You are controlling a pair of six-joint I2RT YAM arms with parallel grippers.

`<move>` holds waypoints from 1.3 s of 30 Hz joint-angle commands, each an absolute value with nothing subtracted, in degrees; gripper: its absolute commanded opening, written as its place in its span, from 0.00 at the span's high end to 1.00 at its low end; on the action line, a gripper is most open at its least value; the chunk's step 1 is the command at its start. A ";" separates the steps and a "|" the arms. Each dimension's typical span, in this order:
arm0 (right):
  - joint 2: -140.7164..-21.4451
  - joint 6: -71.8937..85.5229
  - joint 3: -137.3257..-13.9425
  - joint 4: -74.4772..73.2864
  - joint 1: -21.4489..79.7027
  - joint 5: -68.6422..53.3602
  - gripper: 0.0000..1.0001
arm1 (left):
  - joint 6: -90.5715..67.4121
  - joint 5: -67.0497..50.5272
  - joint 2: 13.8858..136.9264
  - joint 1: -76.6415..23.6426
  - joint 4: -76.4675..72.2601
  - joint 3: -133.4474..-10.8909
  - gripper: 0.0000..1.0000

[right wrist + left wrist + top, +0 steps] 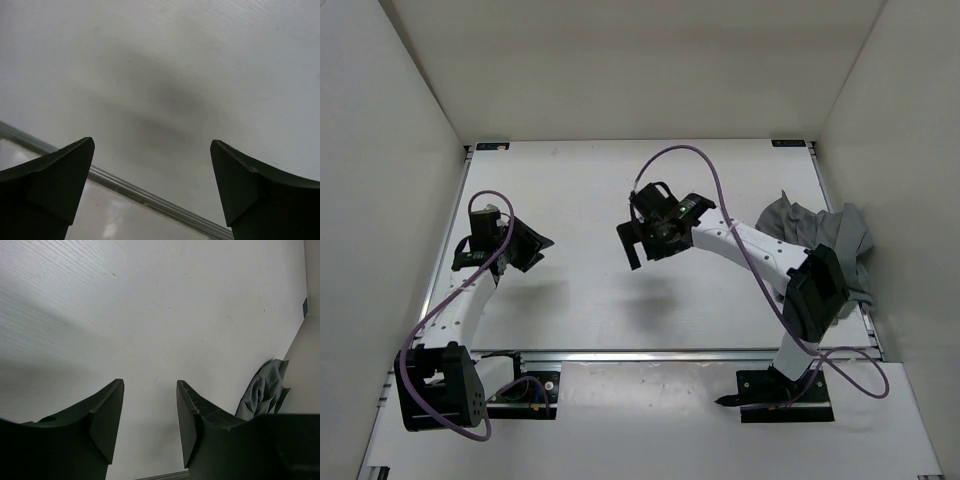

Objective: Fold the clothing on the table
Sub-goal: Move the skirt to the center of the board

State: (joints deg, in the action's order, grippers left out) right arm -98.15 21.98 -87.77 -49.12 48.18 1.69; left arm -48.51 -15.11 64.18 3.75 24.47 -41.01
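The clothing [845,238] is a crumpled grey heap at the table's right edge, partly draped over the side rail and partly hidden behind the right arm's elbow. In the left wrist view, the clothing [262,392] shows far off beside the wall. My right gripper [632,245] hovers open over the middle of the white table [580,190], well left of the clothing. Its jaws [152,142] stand wide with nothing between them. My left gripper [542,243] is open over the table's left side, and its jaws [150,385] hold nothing.
White walls enclose the table on the left, back and right. A metal rail [700,353] runs along the near edge, and the same rail [150,197] shows under the right gripper. Purple cables loop off both arms. Both arm bases [785,390] sit on the near ledge.
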 commanded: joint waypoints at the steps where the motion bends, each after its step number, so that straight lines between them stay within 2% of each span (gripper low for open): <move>1: -97.65 20.22 -85.80 -52.38 42.47 8.96 0.01 | -47.38 -15.82 62.75 3.69 24.87 -41.93 0.43; 3: -93.45 19.42 -81.68 -52.47 36.85 10.55 0.08 | -47.72 -16.08 62.84 3.87 24.26 -41.66 0.43; 4: -91.17 20.90 -78.87 -52.38 31.34 10.29 0.36 | -47.46 -16.35 63.02 3.78 24.17 -41.23 0.43; 5: -89.92 20.66 -76.84 -52.47 24.94 8.54 0.92 | -47.29 -16.43 63.28 3.78 24.17 -41.66 0.43; 6: -87.74 21.18 -73.95 -51.77 18.52 7.83 1.00 | -47.63 -16.35 63.02 3.78 23.82 -41.49 0.43; 7: -85.71 20.75 -70.26 -50.03 15.59 5.56 1.00 | -47.55 -16.43 63.19 4.21 23.91 -41.40 0.44; 8: -84.39 19.52 -68.40 -49.49 10.42 4.75 0.96 | -47.20 -16.61 63.02 3.78 23.73 -41.31 0.43; 9: -82.20 18.55 -64.99 -47.74 6.89 4.92 0.85 | -47.72 -16.70 63.19 3.78 23.56 -40.70 0.43; 11: -80.95 17.23 -61.80 -47.03 2.75 7.37 0.22 | -47.64 -16.61 63.63 4.13 23.38 -40.87 0.43; 12: -80.77 15.75 -59.79 -46.67 1.16 8.08 0.11 | -47.29 -16.52 63.72 3.96 23.20 -40.52 0.43; 13: -81.38 14.60 -57.76 -45.97 0.53 8.87 0.01 | -47.63 -16.87 63.55 4.04 23.38 -41.04 0.43; 15: -82.52 14.24 -53.38 -44.49 0.09 10.01 0.00 | -47.38 -16.61 63.63 3.78 23.20 -40.96 0.43; 16: -83.05 14.15 -52.74 -44.12 0.09 10.02 0.01 | -47.46 -16.61 63.46 3.78 23.20 -41.04 0.43; 19: -85.34 15.46 -49.32 -42.28 1.93 10.90 0.14 | -47.81 -16.79 63.37 4.13 23.47 -41.13 0.43; 21: -87.26 16.60 -48.60 -41.49 4.73 11.51 0.12 | -48.08 -16.79 63.11 4.04 23.47 -41.13 0.43; 22: -88.75 17.31 -48.69 -41.57 5.36 12.82 0.14 | -47.90 -16.96 62.93 3.78 23.55 -40.87 0.43; 23: -89.38 18.01 -49.21 -41.83 6.49 12.40 0.24 | -48.07 -16.79 62.93 3.87 23.90 -41.39 0.43; 25: -91.14 18.71 -50.18 -41.13 8.43 11.61 0.56 | -48.25 -16.61 62.66 3.87 24.08 -41.66 0.43; 26: -91.58 18.81 -51.14 -41.22 8.87 10.47 0.99 | -47.99 -17.05 62.32 4.04 24.26 -41.75 0.43; 33: -91.93 24.42 -59.93 -36.92 21.42 -11.13 1.00 | -48.69 -16.70 62.23 3.95 24.17 -42.45 0.44; 37: -93.60 27.24 -75.82 -36.47 29.51 -20.29 1.00 | -47.47 -16.61 61.61 5.18 25.31 -42.54 0.43; 39: -94.57 27.68 -85.56 -40.24 29.97 -17.43 1.00 | -47.29 -16.61 61.61 5.45 26.19 -43.15 0.43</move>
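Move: The skirt lies crumpled along the board's right side, its middle about 38 cm to the right of the right hand, 2 cm farther out and some 14 cm below. The board's middle is nearly under this hand, 3 cm to its right and 2 cm ahead; the right wall stands about 49 cm to the right, and the metal front rail some 18 cm back. From the left hand, the skirt is roughly 62 cm right, level ahead and 11 cm lower. Rightward in a fast sweep of some 32 cm towards the skirt's left side, the right hand turns clockwise, its fingers narrowing and reopening on the way, then sinks and draws back until low over the board. There the fingers shut completely; still shut, they swing back left about 23 cm, rising and going forward, away from the skirt towards the board's middle, with nothing seen between them. ##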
